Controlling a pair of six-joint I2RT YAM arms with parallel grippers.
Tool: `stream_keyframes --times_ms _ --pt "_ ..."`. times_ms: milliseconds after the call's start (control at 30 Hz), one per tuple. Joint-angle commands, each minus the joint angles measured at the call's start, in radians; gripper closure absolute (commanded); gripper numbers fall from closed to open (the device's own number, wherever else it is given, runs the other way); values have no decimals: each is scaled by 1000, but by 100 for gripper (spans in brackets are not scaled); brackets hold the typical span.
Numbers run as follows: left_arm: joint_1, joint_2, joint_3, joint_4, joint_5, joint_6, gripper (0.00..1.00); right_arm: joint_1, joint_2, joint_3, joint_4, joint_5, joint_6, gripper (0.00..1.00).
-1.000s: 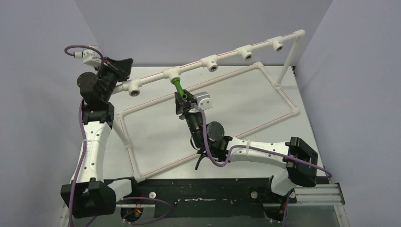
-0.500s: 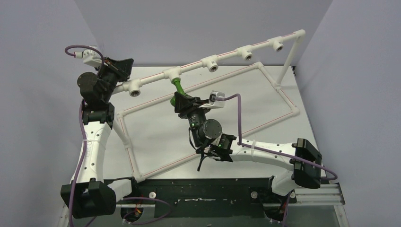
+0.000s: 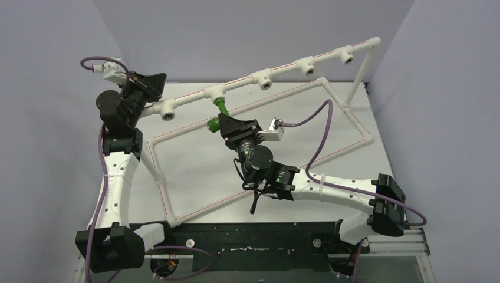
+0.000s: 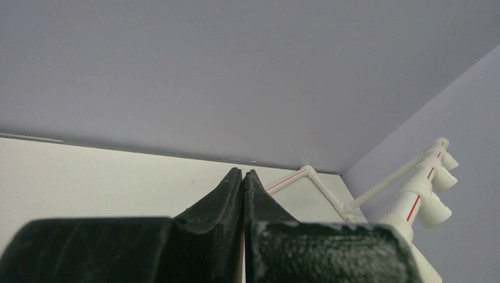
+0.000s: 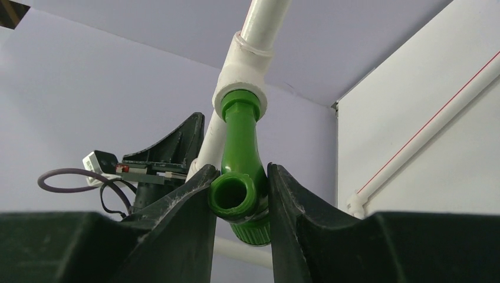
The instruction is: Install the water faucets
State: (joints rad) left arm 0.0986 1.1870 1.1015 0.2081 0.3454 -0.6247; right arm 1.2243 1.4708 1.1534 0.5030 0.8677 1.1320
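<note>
The green water faucet (image 3: 220,107) hangs from a white tee fitting (image 3: 214,91) on the raised pipe rail, its threaded end inside the tee. My right gripper (image 3: 226,125) is shut on its lower body. In the right wrist view both fingers press the faucet (image 5: 239,147) well below the tee (image 5: 242,88), with the open spout mouth facing the camera between them at the gripper (image 5: 240,172). My left gripper (image 3: 152,84) is shut with nothing in it, up beside the rail's left end. In the left wrist view its gripper (image 4: 243,173) has its tips touching.
The white rail (image 3: 283,72) carries several more tee fittings, such as the open one (image 3: 168,112) near my left gripper. A rectangular pipe frame (image 3: 348,112) lies on the table (image 3: 194,171). A post (image 3: 359,76) holds the rail at the back right. Grey walls stand close around.
My right wrist has rotated around the faucet's axis while gripping it; the wrist camera and its cable swung to the right. The faucet's knob now shows at the left. The left arm has not moved.
</note>
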Motion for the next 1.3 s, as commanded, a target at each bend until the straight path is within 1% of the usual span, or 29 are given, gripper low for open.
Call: stream_keyframes --times_ms 0,233,400,567,667,733,833,900,1100,1200,1267 --pt "35 131 -152 -315 19 2 100 -5 -58 23 4 61 196 100" --pt "35 131 -152 -316 18 1 100 -6 -68 -5 -7 46 218 99" --pt "35 132 -153 -316 18 1 100 -10 -78 -18 -19 39 201 79" --pt "35 134 -153 -316 17 0 100 -12 -92 -33 -19 28 168 52" --pt "35 134 -152 -316 17 1 100 -13 -103 -38 -21 17 133 38" --pt "35 134 -152 -315 17 2 100 -13 -112 -43 -22 13 98 31" --pt "35 135 -153 -316 17 0 100 -11 -132 -57 -14 14 36 23" --pt "35 137 -153 -315 18 1 100 -13 -149 -75 18 7 -30 20" --pt "35 137 -154 -315 17 0 100 -47 -195 -64 2 -99 -319 21" --pt "35 137 -154 -315 17 0 100 -89 -231 -81 -4 -216 -480 21" --pt "35 137 -152 -315 17 1 100 -125 -262 -99 -6 -328 -587 22"
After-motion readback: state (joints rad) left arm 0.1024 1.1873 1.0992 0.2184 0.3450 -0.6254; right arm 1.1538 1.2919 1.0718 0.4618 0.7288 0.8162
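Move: The right hand already grips the green faucet, whose middle is only some 2 cm ahead of its hand point and 1 cm to the left and up. The white tee that the faucet is screwed into sits about 7 cm ahead, 3 cm left and 3 cm above. The next tee to the right is some 10 cm ahead and 11 cm right, and the one to the left is 3 cm ahead and 18 cm left, both about 3 cm up. From the idle left hand the faucet is about 19 cm right, 9 cm back and slightly lower. With its fingers still pinched on the green faucet, the right hand adds a last small roll of about five degrees, left side rising, and otherwise holds its place. Then the fingers open wide and let go, and the hand draws off to the right about 5 cm, climbing some 2 cm near the end as it rolls back the other way, left side dipping, away from the faucet and with the fingertips still pointing towards the rail. ##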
